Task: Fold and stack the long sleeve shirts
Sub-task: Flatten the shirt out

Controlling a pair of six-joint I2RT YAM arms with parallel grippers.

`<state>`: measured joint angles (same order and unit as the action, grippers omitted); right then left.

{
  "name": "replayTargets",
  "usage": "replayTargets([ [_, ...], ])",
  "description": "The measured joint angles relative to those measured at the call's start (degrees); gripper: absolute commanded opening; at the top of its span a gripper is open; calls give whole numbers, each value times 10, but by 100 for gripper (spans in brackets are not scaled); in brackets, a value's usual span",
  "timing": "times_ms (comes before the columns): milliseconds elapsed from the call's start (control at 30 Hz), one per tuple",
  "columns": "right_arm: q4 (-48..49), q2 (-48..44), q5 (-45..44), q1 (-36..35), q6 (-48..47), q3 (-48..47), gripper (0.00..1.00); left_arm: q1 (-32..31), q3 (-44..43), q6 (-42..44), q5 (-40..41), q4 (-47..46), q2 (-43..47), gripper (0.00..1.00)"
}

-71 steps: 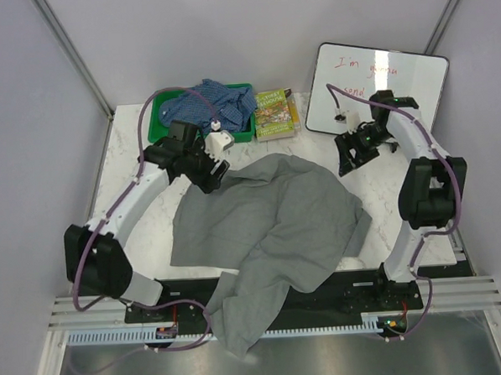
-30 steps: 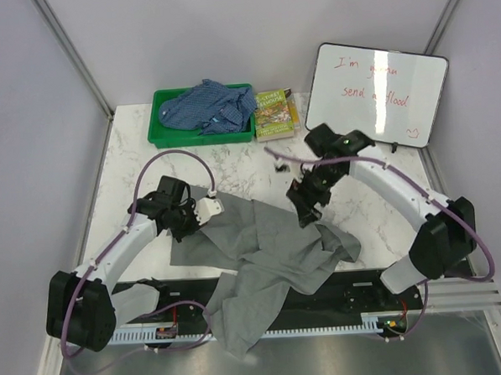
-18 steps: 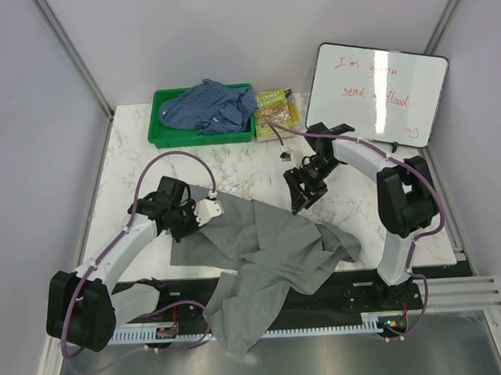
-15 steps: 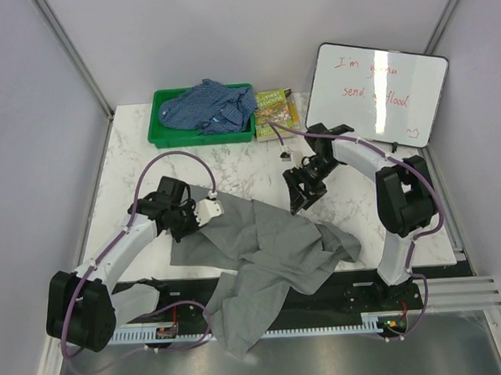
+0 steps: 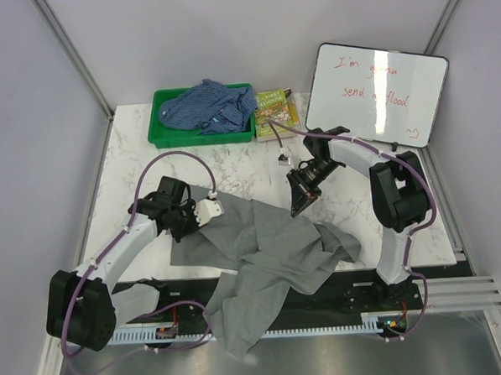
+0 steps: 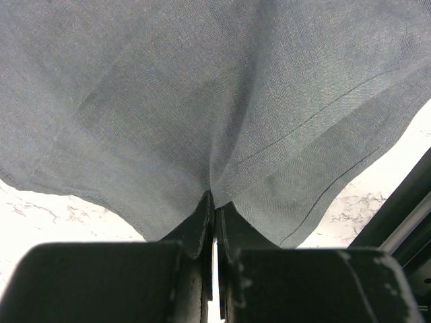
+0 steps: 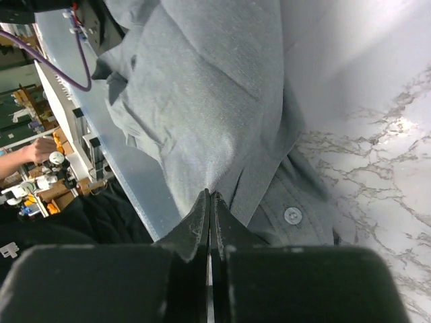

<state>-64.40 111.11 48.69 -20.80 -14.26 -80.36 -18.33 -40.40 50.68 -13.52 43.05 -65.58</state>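
The grey long sleeve shirt [image 5: 270, 247] lies crumpled at the table's near middle, one part hanging over the front edge. My left gripper [image 5: 212, 216] is shut on its far left edge; in the left wrist view the jaws [image 6: 214, 196] pinch a fold of the grey cloth [image 6: 202, 87]. My right gripper [image 5: 299, 207] is shut on the shirt's far right edge, and the right wrist view shows the tips [image 7: 210, 195] nipping grey cloth [image 7: 202, 101] beside a button [image 7: 291, 215]. The blue check shirt [image 5: 210, 106] lies bunched in the green bin [image 5: 158, 135].
A book [image 5: 274, 115] lies to the right of the green bin at the back. A whiteboard [image 5: 376, 88] with red writing leans at the back right. Marble tabletop [image 5: 140, 172] shows to the left. Walls close in both sides.
My left gripper has pulled the shirt's far edge toward the front and now holds still. My right arm came over from the back right, and its open jaws shut on the shirt's far edge.
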Motion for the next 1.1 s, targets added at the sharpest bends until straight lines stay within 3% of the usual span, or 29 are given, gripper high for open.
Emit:
replayTargets([
  [167, -12, -17, 15, 18, -1, -38, 0, 0, 0, 0, 1, -1, -3, 2],
  [433, -12, -96, -8, 79, -10, -195, 0, 0, -15, 0, 2, 4, -12, 2],
  [600, -1, -206, -49, 39, -82, -164, 0, 1, -34, -6, -1, 5, -24, 2],
  [700, -2, -298, -94, -64, -145, -46, 18, 3, -35, -12, -1, 6, -28, 2],
  [733, -15, -320, -103, -105, -165, -5, 42, 3, -35, -13, -1, 6, -31, 2],
  [833, -57, -333, -120, -155, -207, 82, 74, 3, -35, -14, -1, 6, -38, 2],
  [933, -83, -294, -138, -132, -233, 103, 82, 3, -36, -14, -2, 7, -45, 2],
  [1100, -81, -179, -107, -21, -201, 24, 81, 3, -42, -17, -2, 8, -56, 2],
])
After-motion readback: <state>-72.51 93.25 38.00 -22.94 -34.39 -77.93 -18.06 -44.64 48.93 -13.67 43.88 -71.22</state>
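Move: My right hand is shut on the grey shirt's far edge, a few centimetres above the table. The bare table to cover lies about 8 cm ahead of it and 2 cm left, with the books some 22 cm ahead and 3 cm left, and the shirt's bunched right end about 8 cm back and 10 cm right. From my left hand, which pinches the shirt's left part, that bare patch is roughly 12 cm ahead and 24 cm right. I flick the shirt open with my right hand: I whip its edge up about 17 cm and some 9 cm forward, fingertips swinging outward, then sweep back and down, opening my fingers wide to let go. I finish by coming forward again, low over the cloth. My left hand keeps its pinch as an anchor, easing about 1 cm forward. ##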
